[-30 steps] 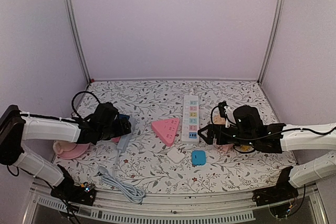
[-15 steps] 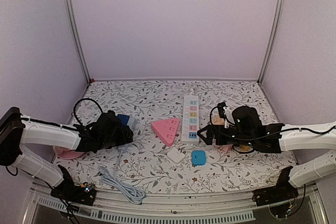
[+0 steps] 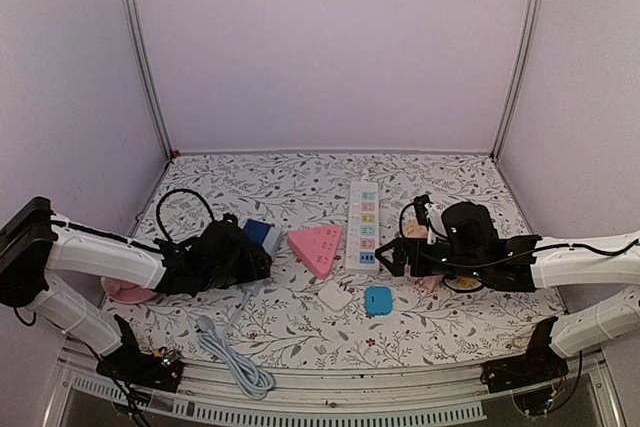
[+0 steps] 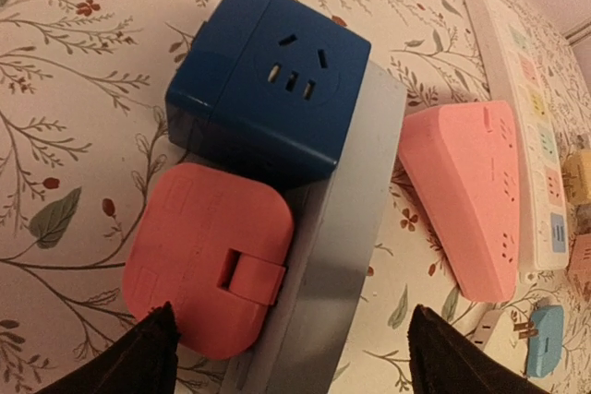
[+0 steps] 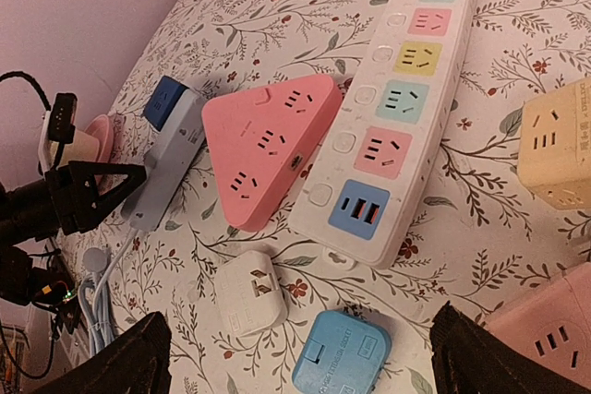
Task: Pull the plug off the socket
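The left wrist view looks down on a grey socket strip carrying a dark blue cube adapter and a flat coral-red plug. My left gripper hovers open just above, one fingertip by the red plug's near corner, the other right of the strip. From above, the left gripper covers part of the strip, and the blue cube and the rest of the strip show. My right gripper is open over a white plug and a light blue plug, holding nothing.
A pink triangular socket lies right of the grey strip, then a long white power strip. Yellow and pink cube adapters sit by my right gripper. The grey cable coils near the front edge.
My left arm has moved right, over the grey strip, and its jaws have narrowed a little. The strip with the blue cube has shifted slightly right. The right arm is still.
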Robot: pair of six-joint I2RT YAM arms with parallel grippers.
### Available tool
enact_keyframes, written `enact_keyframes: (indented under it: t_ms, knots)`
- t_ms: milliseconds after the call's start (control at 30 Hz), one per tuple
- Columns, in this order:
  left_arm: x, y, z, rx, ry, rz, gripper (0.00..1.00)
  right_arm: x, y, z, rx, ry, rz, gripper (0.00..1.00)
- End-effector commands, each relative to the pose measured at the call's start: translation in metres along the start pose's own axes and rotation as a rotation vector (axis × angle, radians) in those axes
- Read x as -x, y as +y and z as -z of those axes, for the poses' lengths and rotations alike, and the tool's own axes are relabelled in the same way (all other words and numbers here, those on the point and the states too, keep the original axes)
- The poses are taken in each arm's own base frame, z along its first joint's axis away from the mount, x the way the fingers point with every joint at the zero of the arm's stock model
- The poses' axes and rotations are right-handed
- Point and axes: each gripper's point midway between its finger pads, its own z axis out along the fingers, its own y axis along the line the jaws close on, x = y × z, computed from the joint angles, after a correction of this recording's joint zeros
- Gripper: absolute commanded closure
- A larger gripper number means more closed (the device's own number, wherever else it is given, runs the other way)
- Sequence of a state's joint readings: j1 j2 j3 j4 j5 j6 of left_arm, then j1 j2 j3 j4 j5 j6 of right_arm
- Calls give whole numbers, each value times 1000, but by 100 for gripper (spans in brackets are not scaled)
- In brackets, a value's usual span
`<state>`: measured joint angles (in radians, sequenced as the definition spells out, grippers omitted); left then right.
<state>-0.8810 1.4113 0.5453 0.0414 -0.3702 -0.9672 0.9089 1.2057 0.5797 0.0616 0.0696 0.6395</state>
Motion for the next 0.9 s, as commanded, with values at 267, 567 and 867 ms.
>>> enact_keyframes:
  t_ms: [267,567,867]
  knots:
    - [-12,-72,4,-209,38,7,14,8,22,-17,57,19,3,1]
    - [14,-61,23,-176,-49,41,12,13,59,-63,104,78,47,1]
    - [31,-5,34,-127,-80,130,13,-26,121,-135,124,206,135,1]
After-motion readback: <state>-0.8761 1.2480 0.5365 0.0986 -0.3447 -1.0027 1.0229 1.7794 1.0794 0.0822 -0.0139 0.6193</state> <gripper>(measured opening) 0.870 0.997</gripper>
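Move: Close by the left hand, about 2 cm ahead and 3 cm to its left, sits the pink plug, barely below; the navy plug is some 8 cm ahead and 1 cm left. The grey strip carrying both has its middle about 2 cm ahead and 1 cm right of that hand. From the right hand the strip lies roughly 26 cm left, 5 cm ahead and 10 cm down, with the pink triangle on the way, 15 cm left and 7 cm ahead. Shoving the pink plug and strip farther to the right, the open left hand keeps going about 5 cm with its left finger against the plug, then rises some 5 cm clear and swings back left. Meanwhile the right hand, wide open, sets off slowly, then sweeps about 15 cm left towards the strip, arriving above the pink triangle and turning roughly 10 degrees counter-clockwise. ##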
